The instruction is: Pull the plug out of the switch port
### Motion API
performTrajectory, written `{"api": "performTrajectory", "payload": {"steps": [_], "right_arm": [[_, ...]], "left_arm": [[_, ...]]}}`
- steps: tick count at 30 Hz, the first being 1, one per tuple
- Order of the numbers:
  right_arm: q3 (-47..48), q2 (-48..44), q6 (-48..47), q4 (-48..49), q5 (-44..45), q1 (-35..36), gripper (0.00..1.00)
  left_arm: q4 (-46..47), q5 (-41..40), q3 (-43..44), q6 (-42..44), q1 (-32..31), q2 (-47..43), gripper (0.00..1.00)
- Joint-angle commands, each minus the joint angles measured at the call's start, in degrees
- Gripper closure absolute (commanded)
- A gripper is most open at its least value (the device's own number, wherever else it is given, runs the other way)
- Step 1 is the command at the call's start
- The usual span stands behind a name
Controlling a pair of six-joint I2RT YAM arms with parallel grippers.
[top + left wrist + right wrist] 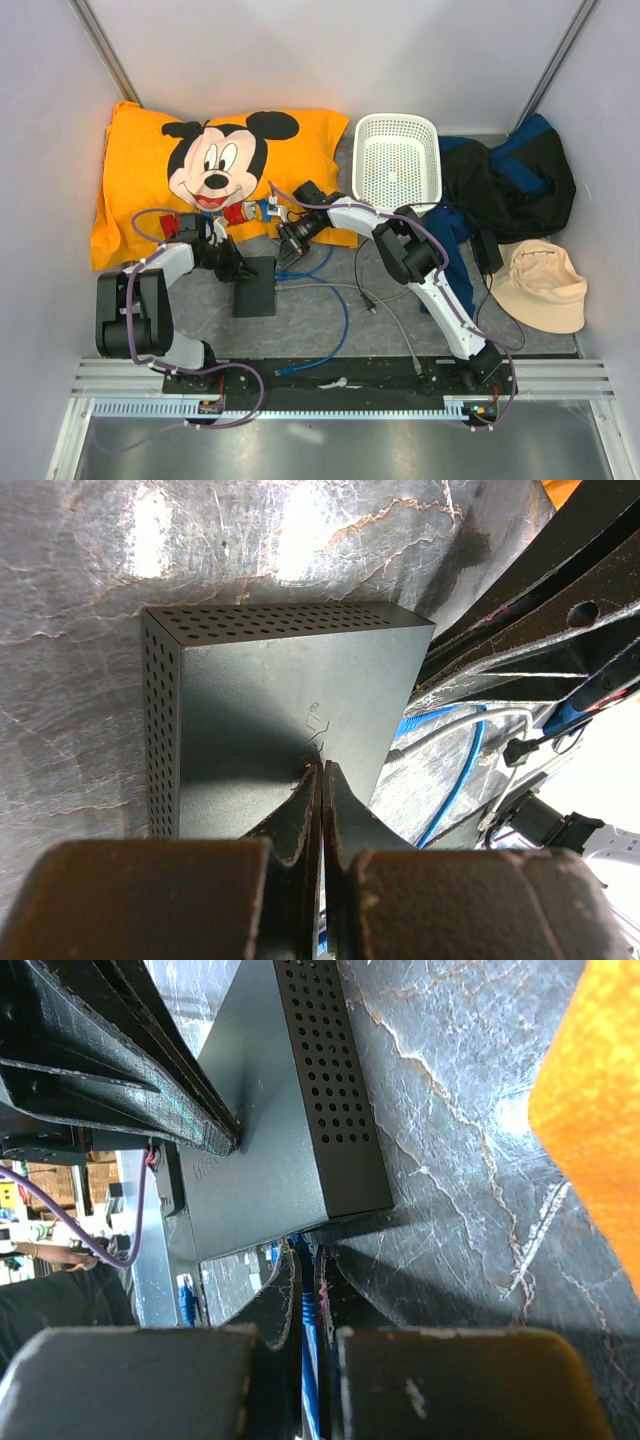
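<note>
The switch port (255, 292) is a flat dark-grey box lying on the table between the arms. My left gripper (320, 770) is shut with nothing in it, and its tips rest on the box's top face (270, 700). In the top view the left gripper (238, 268) sits over the box's far-left corner. My right gripper (307, 1260) is shut on the blue cable (309, 1350) right at the plug (301, 1244), which sits in the box's narrow edge (250, 1235). From above, the right gripper (283, 250) is at the box's far right corner.
The blue cable (343, 320) loops over the table toward the arm bases, beside a grey cable (395, 320). Behind lie an orange Mickey Mouse shirt (140, 170), a white basket (397, 160), dark clothing (510, 185) and a beige hat (540, 285).
</note>
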Motion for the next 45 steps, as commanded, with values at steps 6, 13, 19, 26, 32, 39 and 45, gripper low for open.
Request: {"api": "performTrajectory", "payload": {"steps": [6, 13, 19, 26, 32, 39, 45], "right_arm": [[-3.77, 2.68, -7.66, -3.41, 11.80, -2.82, 1.00], [-4.04, 2.15, -10.39, -6.30, 11.98, -4.23, 1.00], [0.36, 3.82, -15.84, -12.55, 13.03, -4.67, 1.00], [3.51, 2.43, -18.38, -12.90, 16.01, -4.85, 1.00], [1.52, -7.31, -25.67, -10.19, 18.57, -5.03, 1.00], [-11.32, -18.66, -20.35, 8.33, 15.05, -4.94, 1.00], [-14.41, -26.93, -18.66, 17.58, 17.25, -4.41, 1.00]], "left_arm": [[0.22, -11.57, -2.09, 4.46, -0.87, 3.47, 0.96], [0.30, -11.57, -1.91, 4.46, -1.13, 3.56, 0.96], [0.22, -11.65, -1.82, 4.46, -1.57, 3.91, 0.96], [0.22, -11.83, -1.74, 4.55, -2.01, 3.47, 0.96], [0.30, -11.57, -1.82, 4.55, -2.01, 3.91, 0.96], [0.22, -11.65, -1.39, 4.73, -2.27, 4.09, 0.96], [0.22, -11.48, -1.47, 4.73, -2.45, 4.35, 0.96]]}}
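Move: The right hand already pinches the blue plug at the switch's right side, the plug between its fingers. The switch's middle lies about 6 cm left and 4 cm back. A second blue plug sits roughly 2 cm back, straight behind it, the grey plug some 4 cm back, and the pillow's near edge about 7 cm ahead. The left hand's shut fingertips rest on the switch's top, the held plug about 6 cm right, 2 cm ahead and 2 cm lower. Keeping its pinch on the blue plug, the right hand draws it out of the port to the right, about 4 cm, slowly at first. It then carries the plug forward and up, each some 5 cm, to the pillow's edge, the wrist swinging roughly 30 degrees so the fingers point left and down. The left hand stays put, still resting its shut fingertips on the switch. ##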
